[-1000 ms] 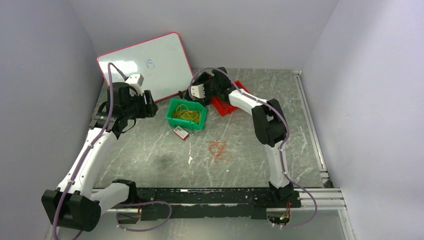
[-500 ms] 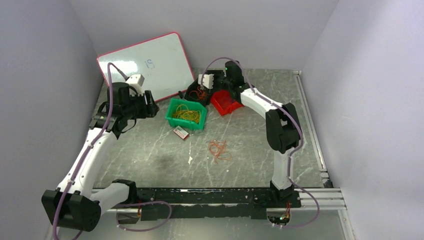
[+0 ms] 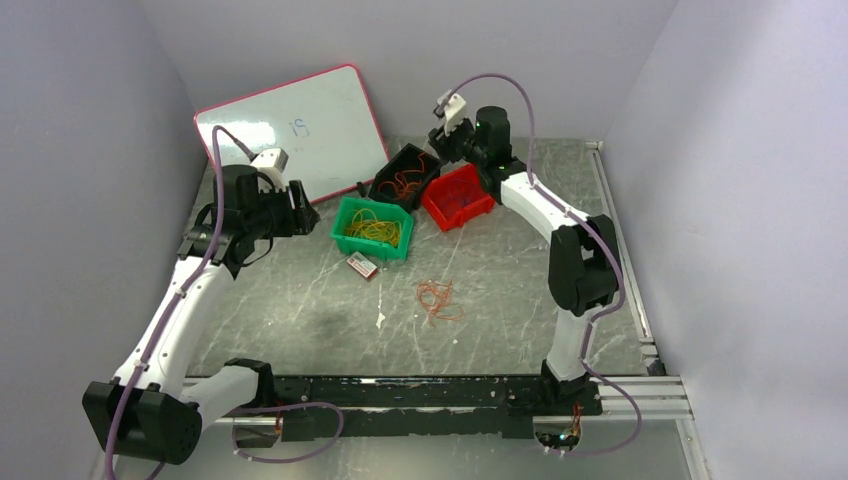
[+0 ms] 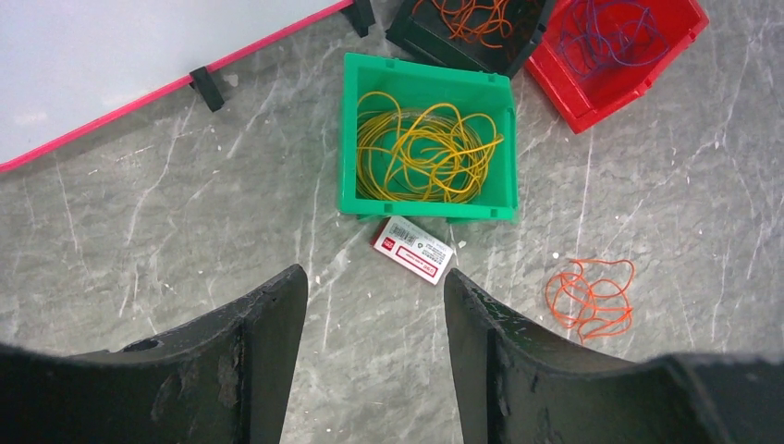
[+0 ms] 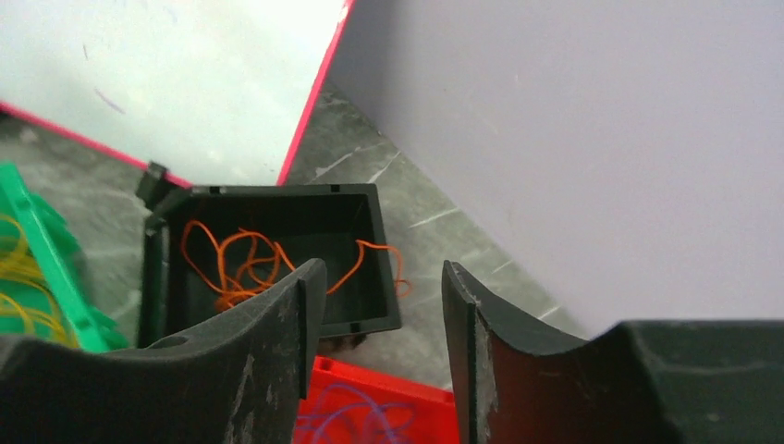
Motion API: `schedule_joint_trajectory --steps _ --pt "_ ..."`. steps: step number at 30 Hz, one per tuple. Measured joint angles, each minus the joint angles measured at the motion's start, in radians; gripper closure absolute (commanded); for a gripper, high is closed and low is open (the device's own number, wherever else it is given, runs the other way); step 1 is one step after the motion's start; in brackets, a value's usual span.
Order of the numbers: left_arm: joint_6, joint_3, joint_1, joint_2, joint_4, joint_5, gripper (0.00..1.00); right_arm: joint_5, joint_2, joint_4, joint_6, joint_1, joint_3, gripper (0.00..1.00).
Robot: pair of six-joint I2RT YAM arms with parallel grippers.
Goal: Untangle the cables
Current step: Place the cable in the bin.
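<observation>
A loose bunch of orange cables (image 3: 438, 300) (image 4: 590, 298) lies on the table's middle. Yellow cables (image 3: 375, 229) (image 4: 421, 153) fill the green bin (image 3: 343, 217) (image 4: 349, 139). More orange cables (image 3: 407, 181) (image 5: 242, 264) lie in the black bin (image 3: 385, 184) (image 5: 374, 277), one loop hanging over its rim. Purple cables (image 4: 618, 32) sit in the red bin (image 3: 436, 211) (image 4: 679, 55). My left gripper (image 3: 305, 215) (image 4: 374, 282) hovers open and empty left of the green bin. My right gripper (image 3: 443, 138) (image 5: 384, 268) hangs open and empty above the black and red bins.
A pink-framed whiteboard (image 3: 290, 125) (image 4: 111, 65) leans against the back wall at the left. A small red-and-white box (image 3: 361, 265) (image 4: 413, 249) lies just in front of the green bin. Walls close in on the table's back and both sides.
My right arm has risen and drawn back to the right, away from the black bin, its jaws wider apart. Orange cables now show in that bin. The left arm has not moved.
</observation>
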Motion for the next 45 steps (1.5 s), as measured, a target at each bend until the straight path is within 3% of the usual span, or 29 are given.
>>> schedule_joint_trajectory --steps 13,19,27,45 --pt "-0.018 0.000 0.000 -0.003 0.000 0.024 0.40 0.266 -0.006 0.092 0.890 0.021 -0.082 0.48" --pt "-0.023 0.000 0.000 -0.014 0.000 0.026 0.40 0.337 0.056 0.156 1.151 0.042 -0.067 0.49" --pt "-0.022 0.000 0.000 -0.024 0.000 0.025 0.40 0.358 0.216 0.094 1.289 0.051 0.049 0.48" --pt "-0.013 0.000 0.000 -0.031 0.000 0.025 0.40 0.480 0.318 0.056 1.361 0.070 0.124 0.51"
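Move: The stray loop of the orange cable, hanging over the far rim of the black bin, lies about 4 cm ahead of the right hand, 2 cm left and 14 cm below; the black bin's middle is some 5 cm left and 1 cm back. The red bin sits roughly 6 cm back and 7 cm right, the green bin 14 cm back and 13 cm left. From the left hand the loop is about 23 cm ahead and 17 cm right, 13 cm below. Empty and still half open, the right hand heads down towards the orange loop on the black bin's far rim, sinking about 11 cm and going some 5 cm forward, slightly left. Early on it mostly rolls, roughly 80 degrees in all with its left side rising, while the fingers swing from forward-left to nearly straight ahead; most of the descent follows. No contact yet. ##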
